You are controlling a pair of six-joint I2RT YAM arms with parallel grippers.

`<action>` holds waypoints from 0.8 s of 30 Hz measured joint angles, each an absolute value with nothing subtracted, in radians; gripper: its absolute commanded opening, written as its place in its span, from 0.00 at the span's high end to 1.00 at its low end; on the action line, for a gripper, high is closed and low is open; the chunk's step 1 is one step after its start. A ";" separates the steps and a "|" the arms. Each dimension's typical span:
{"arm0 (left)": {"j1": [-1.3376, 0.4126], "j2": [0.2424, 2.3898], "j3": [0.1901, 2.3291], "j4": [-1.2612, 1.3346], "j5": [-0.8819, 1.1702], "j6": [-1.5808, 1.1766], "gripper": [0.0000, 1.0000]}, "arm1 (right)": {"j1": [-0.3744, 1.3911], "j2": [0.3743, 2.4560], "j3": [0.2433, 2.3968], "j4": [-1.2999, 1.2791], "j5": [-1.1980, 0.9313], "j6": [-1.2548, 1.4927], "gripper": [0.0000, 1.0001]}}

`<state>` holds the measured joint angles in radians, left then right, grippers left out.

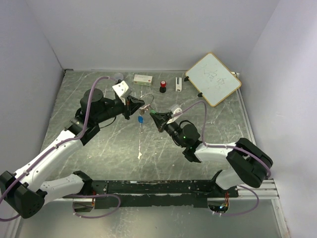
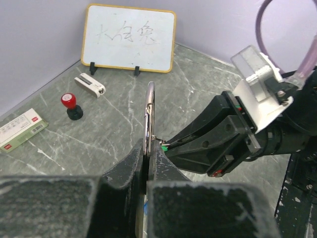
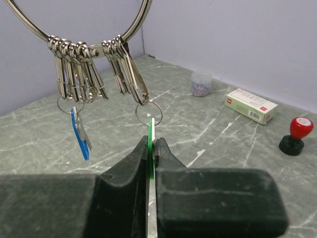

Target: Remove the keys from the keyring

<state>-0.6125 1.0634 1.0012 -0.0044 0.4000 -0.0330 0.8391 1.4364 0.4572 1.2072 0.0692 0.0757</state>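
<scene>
My left gripper [image 2: 147,151] is shut on the upper part of a big silver ring [image 2: 147,114] and holds it upright above the table. Several silver snap clips [image 3: 79,64] hang from that ring. One clip carries a thin wire keyring [image 3: 136,115] with the green key [image 3: 150,136]. My right gripper [image 3: 152,146] is shut on this green key, just below its keyring. The blue key [image 3: 81,134] hangs free from another small wire ring to the left. In the top view the two grippers meet at mid-table, left gripper [image 1: 141,106] and right gripper [image 1: 152,115], with the blue key [image 1: 140,119] dangling between them.
A whiteboard [image 1: 213,79] leans at the back right. Along the back stand a red-and-black knob [image 1: 162,87], a small white block [image 1: 178,83] and a green-and-white box [image 1: 143,79]. A clear tub of small clips [image 3: 200,83] sits near the back wall.
</scene>
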 measured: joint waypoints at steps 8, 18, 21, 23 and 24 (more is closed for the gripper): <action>-0.614 1.077 0.997 -0.003 0.262 -0.032 0.82 | 0.839 1.295 0.616 0.750 0.165 0.081 1.00; -0.614 1.143 0.930 0.019 0.114 -0.031 0.72 | 0.853 1.209 0.992 -0.032 0.376 0.101 1.00; -0.614 1.153 0.913 0.036 0.084 -0.031 0.68 | 0.865 1.179 1.052 -0.174 0.424 0.106 1.00; -0.614 1.154 0.901 0.058 0.075 -0.030 0.53 | 0.870 1.158 1.081 -0.242 0.445 0.107 1.00; -0.614 1.154 0.894 0.070 0.074 -0.030 0.50 | 0.873 1.152 1.101 -0.280 0.457 0.106 1.00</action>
<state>-0.6136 1.1538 0.8940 0.0704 0.0742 -0.0296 0.8726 1.1522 1.1007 -0.2798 0.4572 0.1062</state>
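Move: The keyring hangs from the left fingers, still closed on its big ring. The green key, already pinched by the right hand, lies about 10 cm below the left hand, some 4 cm to its right and 2 cm ahead. From the right hand the green key is right at the pads. The big ring's middle is about 7 cm above and 2 cm to the left, level with it fore and aft. The blue key hangs roughly 5 cm left and 2 cm back, at about its height. The left fingers open and let go of the big ring as that hand moves forward, then sinks about 7 cm, turning some 20 degrees counter-clockwise. The right hand keeps its pinch on the green key and goes briefly forward and up, then right, still rising, carrying the keyring off about 7 cm to the right and as much up. Its fingers tip downward and swing clockwise. ##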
